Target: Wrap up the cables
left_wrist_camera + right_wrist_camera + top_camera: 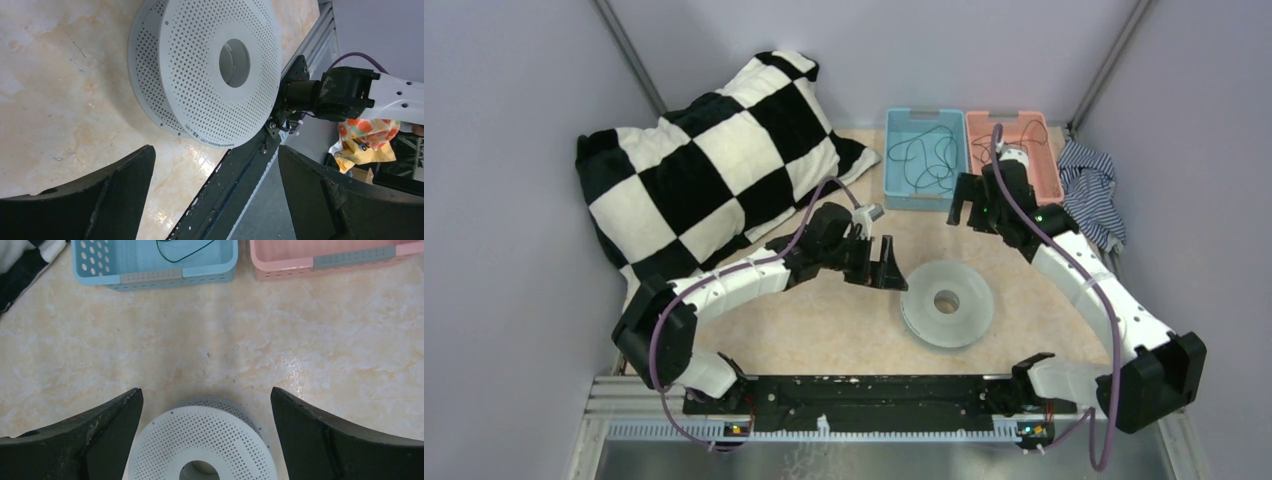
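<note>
Thin black cables (924, 155) lie loosely coiled in the blue bin (896, 190); one loop shows in the right wrist view (182, 254). Another thin cable (1024, 130) lies in the pink bin (1052, 180). The pale grey perforated spool (946, 303) lies flat on the table with no cable on it. My left gripper (892, 265) is open and empty just left of the spool (200, 65). My right gripper (969, 212) is open and empty, hanging in front of the bins and behind the spool (205, 447).
A black-and-white checkered pillow (714, 165) fills the back left. A striped cloth (1089, 185) lies right of the pink bin (325, 260). The black base rail (864, 395) runs along the near edge. Bare tabletop (824, 330) lies beside the spool.
</note>
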Available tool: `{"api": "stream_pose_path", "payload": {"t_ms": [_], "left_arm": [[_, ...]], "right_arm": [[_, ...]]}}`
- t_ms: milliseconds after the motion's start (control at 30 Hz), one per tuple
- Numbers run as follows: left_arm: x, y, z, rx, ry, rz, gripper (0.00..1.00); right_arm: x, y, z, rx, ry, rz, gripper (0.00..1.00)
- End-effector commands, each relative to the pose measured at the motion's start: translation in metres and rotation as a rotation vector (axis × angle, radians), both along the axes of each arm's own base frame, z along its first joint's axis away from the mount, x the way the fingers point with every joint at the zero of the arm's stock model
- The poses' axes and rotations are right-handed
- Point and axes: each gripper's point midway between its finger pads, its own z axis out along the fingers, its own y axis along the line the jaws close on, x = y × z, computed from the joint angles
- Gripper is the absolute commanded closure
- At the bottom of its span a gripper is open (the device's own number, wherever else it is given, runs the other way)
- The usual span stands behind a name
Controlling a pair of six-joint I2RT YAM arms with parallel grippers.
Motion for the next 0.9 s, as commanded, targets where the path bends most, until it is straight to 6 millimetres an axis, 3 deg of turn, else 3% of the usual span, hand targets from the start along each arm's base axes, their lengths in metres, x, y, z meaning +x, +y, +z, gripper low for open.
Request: {"api": "stream_pose_path", "payload": {"t_ms": [0,100,233,300,533,700,867], "left_arm": [[0.010,0.009,0.007,-0.147,0.068,0.052,0.01],[0.023,0.032,0.013,-0.265,0.111,0.109,0.01],[0.035,0.046,0.018,-0.194,0.050,0.148,0.01],[0.036,0.050,0.023,-0.162,0.044,0.156,0.01],[0.048,0.059,0.094,-0.223,-0.153,0.219,0.01],[0.065,0.089,0.132,-0.166,-0.324,0.388,0.01],[0.071,0.105,0.157,-0.148,-0.412,0.459,0.01]], "right_arm": [[0.033,0.018,0.026,-0.025,-0.053,0.093,0.01],[0.056,0.024,0.035,-0.055,-0.066,0.105,0.01],[0.088,0.036,0.032,-0.094,-0.050,0.124,0.02],[0.107,0.045,0.027,-0.102,-0.037,0.139,0.08],[0.181,0.069,0.001,-0.090,0.007,0.173,0.43],[0.235,0.077,-0.023,-0.075,0.044,0.157,0.46],[0.277,0.068,-0.055,-0.058,0.067,0.099,0.48]]}}
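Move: The green cable in the blue bin lies about 25 cm ahead of my right hand, 5 cm to its left and some 19 cm below. The pink bin stands about 26 cm ahead and 16 cm to the right; the grey spool sits some 13 cm back and 3 cm left, about 17 cm lower. From my left hand the cable is roughly 36 cm ahead, 8 cm to the right and 14 cm below. I reach my right hand out over the blue bin, about 25 cm forward and 8 cm left, nearly level at first and then sinking some 6 cm towards the cable while its wide-open fingers close to about half. My left hand backs away from the spool, first left with a small dip and forward, then climbs some 17 cm, turning about 20 degrees counter-clockwise, fingers still wide open. ##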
